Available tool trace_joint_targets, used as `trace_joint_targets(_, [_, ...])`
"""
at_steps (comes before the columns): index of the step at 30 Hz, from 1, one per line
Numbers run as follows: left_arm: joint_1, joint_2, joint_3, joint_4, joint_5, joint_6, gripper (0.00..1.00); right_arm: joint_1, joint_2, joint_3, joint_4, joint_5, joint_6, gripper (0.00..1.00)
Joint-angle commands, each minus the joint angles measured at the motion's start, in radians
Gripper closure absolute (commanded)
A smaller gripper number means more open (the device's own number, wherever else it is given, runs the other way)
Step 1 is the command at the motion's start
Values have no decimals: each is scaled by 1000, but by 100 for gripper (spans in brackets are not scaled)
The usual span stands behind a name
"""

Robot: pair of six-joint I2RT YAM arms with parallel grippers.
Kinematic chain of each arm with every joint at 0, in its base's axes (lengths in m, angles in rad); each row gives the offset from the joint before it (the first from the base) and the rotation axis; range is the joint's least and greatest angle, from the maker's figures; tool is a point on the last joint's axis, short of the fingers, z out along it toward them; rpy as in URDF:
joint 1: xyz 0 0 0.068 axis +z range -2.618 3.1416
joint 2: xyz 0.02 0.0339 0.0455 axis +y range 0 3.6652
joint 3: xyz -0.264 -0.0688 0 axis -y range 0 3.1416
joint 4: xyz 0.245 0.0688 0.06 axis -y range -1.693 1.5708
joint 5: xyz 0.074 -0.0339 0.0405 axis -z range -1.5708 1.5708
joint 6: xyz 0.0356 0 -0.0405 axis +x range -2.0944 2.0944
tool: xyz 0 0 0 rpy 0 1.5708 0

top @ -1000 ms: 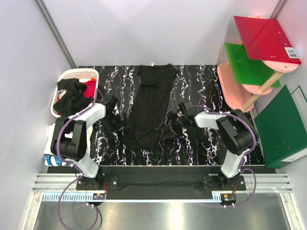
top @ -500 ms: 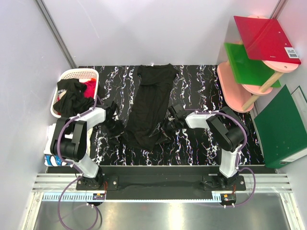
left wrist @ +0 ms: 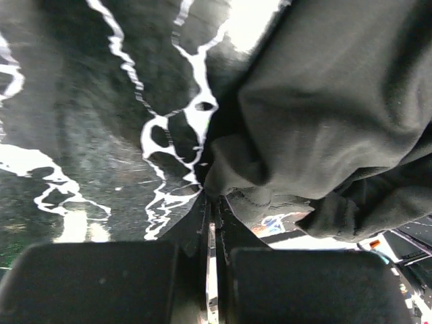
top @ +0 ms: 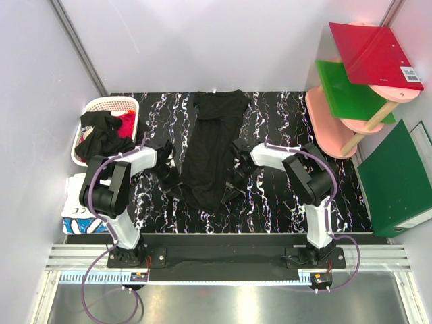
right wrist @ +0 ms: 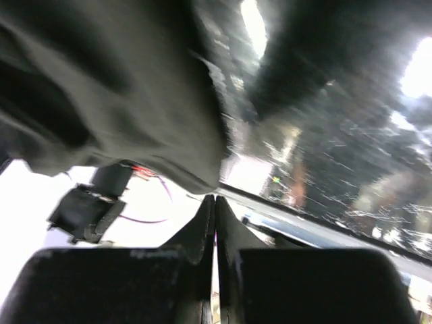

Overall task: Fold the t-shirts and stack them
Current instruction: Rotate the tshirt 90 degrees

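Note:
A black t-shirt [top: 212, 145] lies folded into a long narrow strip down the middle of the black marbled table [top: 283, 115]. My left gripper [top: 174, 182] is at its lower left edge, and in the left wrist view this gripper [left wrist: 210, 197] is shut with a bunched fold of the black cloth [left wrist: 324, 101] at its tips. My right gripper [top: 235, 182] is at the lower right edge. Seen from its own wrist, the right gripper [right wrist: 216, 198] is shut with the lifted cloth edge [right wrist: 121, 88] touching its tips.
A white slatted basket [top: 101, 104] at the far left holds black [top: 101, 138] and red [top: 127, 123] shirts. A white lettered shirt [top: 73, 214] lies beside the left arm. A pink shelf [top: 331, 121] with red and green folders and a green binder [top: 398, 179] stand at the right.
Both grippers moved inward to the lower edges of the black t-shirt and went from open to shut. The shirt's bottom end has bunched slightly.

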Motion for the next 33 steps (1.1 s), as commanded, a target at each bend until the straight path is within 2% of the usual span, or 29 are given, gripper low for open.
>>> trace_joint_targets(1, [-32, 10, -21, 53, 4, -25, 100, 9, 17, 54, -205, 55, -135, 100])
trace_joint_targets(11, [-105, -82, -144, 30, 56, -83, 100, 7, -21, 26, -314, 196, -219, 100])
trace_joint_targets(19, [-206, -111, -210, 23, 124, -91, 100, 9, -22, 34, -308, 196, -224, 100])
trace_joint_targets(21, [-223, -119, -225, 19, 138, -82, 100, 7, -33, 34, -302, 196, -225, 94])
trace_joint_targets(22, [-226, -127, -230, 15, 139, -77, 92, 9, -39, 32, -300, 200, -225, 93])
trace_joint_targets(23, [-227, -139, -233, 7, 135, -71, 53, 9, -50, 28, -294, 205, -221, 88])
trace_joint_targets(25, [-227, -205, -233, -25, 112, -63, 16, 9, -105, 8, -285, 237, -210, 70])
trace_joint_targets(26, [-227, -229, -226, -39, 107, -51, 1, 7, -131, -3, -276, 248, -196, 61])
trace_joint_targets(27, [-227, -278, -219, -68, 110, -43, 1, 9, -192, -17, -261, 283, -189, 52])
trace_joint_targets(28, [-229, -303, -213, -85, 110, -36, 1, 9, -228, -55, -248, 298, -180, 35])
trace_joint_targets(29, [-227, -323, -198, -100, 118, -16, 1, 9, -266, -76, -235, 311, -160, 28])
trace_joint_targets(31, [-227, -389, -184, -142, 127, 6, 1, 7, -396, -163, -172, 346, -115, 22])
trace_joint_targets(33, [-227, -456, -176, -149, 129, 6, 1, 7, -520, -259, -97, 363, -80, 22])
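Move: Beside the robot's edge of the table, both hands already pinch the t-shirt's near corners. For the left hand that table edge lies about 13 cm straight back, with the middle of the t-shirt some 14 cm ahead and 12 cm to its right. For the right hand the table edge is roughly 8 cm straight back, while the middle of the t-shirt lies about 20 cm ahead and 2 cm to its left; both lie a centimetre or two below the hands. Dragging the t-shirt's near end into line, the left hand pulls its corner back about 11 cm towards the table edge, drifting 4 cm right. The right hand draws its own corner about 6 cm right and 3 cm back, sinking slightly as its wrist rolls some 15 degrees. Then both open, let go and lift about 4 cm. ##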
